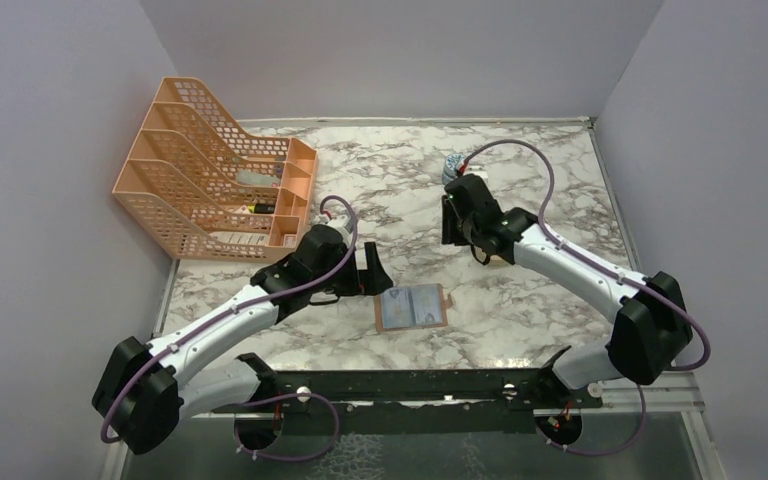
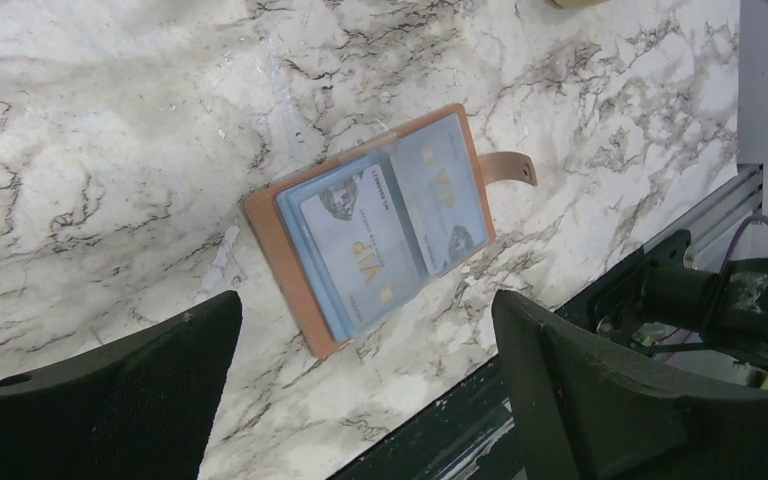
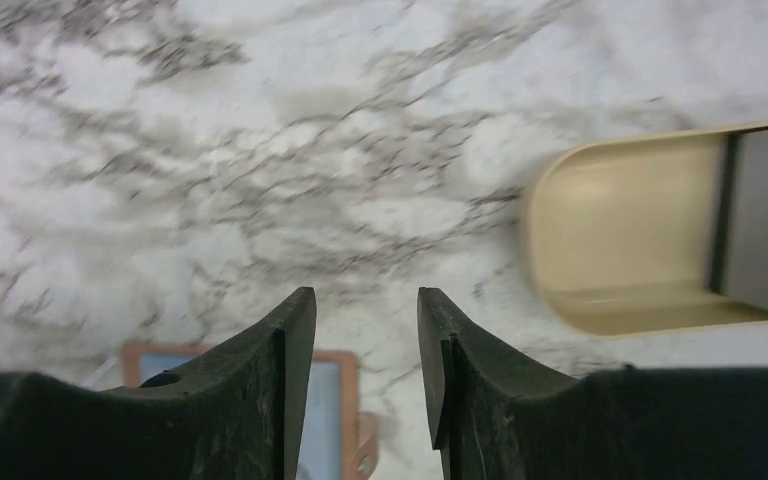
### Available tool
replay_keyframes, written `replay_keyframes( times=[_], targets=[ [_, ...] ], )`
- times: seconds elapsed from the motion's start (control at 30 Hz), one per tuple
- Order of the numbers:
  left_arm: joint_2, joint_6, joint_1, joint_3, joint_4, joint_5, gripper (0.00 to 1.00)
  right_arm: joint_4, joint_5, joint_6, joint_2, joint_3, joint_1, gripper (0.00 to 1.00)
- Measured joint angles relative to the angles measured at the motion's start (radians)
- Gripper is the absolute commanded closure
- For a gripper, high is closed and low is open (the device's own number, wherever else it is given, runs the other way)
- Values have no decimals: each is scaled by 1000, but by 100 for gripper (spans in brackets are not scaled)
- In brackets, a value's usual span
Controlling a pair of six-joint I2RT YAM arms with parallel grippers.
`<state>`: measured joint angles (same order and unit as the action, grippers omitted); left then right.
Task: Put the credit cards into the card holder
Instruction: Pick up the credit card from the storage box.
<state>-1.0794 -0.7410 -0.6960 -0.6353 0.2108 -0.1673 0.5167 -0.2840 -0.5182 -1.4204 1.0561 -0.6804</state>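
Note:
The tan leather card holder (image 1: 412, 307) lies open and flat on the marble, near the front edge. Two light blue credit cards (image 2: 360, 250) (image 2: 442, 198) sit in its clear sleeves, and its strap (image 2: 508, 166) sticks out to the side. My left gripper (image 1: 370, 283) hovers just left of the holder, open wide with nothing between its fingers (image 2: 367, 298). My right gripper (image 1: 457, 225) hangs farther back over bare marble, open with a narrow empty gap (image 3: 366, 295). A corner of the card holder (image 3: 350, 372) shows below its fingers.
An orange mesh file rack (image 1: 215, 180) stands at the back left. A beige oval tray (image 3: 620, 240) holding a grey block (image 3: 765, 220) lies close to the right gripper. A black rail (image 1: 410, 385) runs along the table's front edge. Grey walls enclose the sides.

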Motion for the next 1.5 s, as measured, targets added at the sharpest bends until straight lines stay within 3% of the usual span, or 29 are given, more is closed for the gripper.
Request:
replay_keyframes(
  times=[0.27, 0.53, 0.83, 1.5],
  targets=[
    [35, 84, 0, -33, 117, 2, 1, 124, -281, 106, -128, 141, 95, 57],
    [68, 150, 0, -49, 174, 12, 1, 194, -436, 166, -236, 170, 200, 57],
    [89, 161, 0, -49, 183, 21, 1, 202, -488, 208, -302, 169, 275, 55],
    [109, 162, 0, -49, 187, 27, 1, 203, -552, 217, -408, 169, 309, 58]
  ],
)
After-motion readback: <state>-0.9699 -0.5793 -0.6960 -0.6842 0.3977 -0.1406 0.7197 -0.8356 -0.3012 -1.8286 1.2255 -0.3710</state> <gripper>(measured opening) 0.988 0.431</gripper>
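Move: The row of cards in the storage box lies about 22 cm to the right of the right hand, 6 cm ahead and 9 cm below it. The box's empty end is closer, about 17 cm right and 5 cm ahead. The open card holder sits some 12 cm back and 7 cm left, and the blue jar about 19 cm ahead and 4 cm right. From the left hand the cards are roughly 15 cm ahead and 40 cm right. The empty right hand swings about 20 cm right and 5 cm forward to the cards in the storage box, fast at first, then easing and sinking some 5 cm until the half-open fingertips are close over the pack, rolling its left side down about 45 degrees and turning about 20 clockwise. Contact can't be made out. The wide-open left hand drifts about 3 cm left, back and up, away from the card holder. ##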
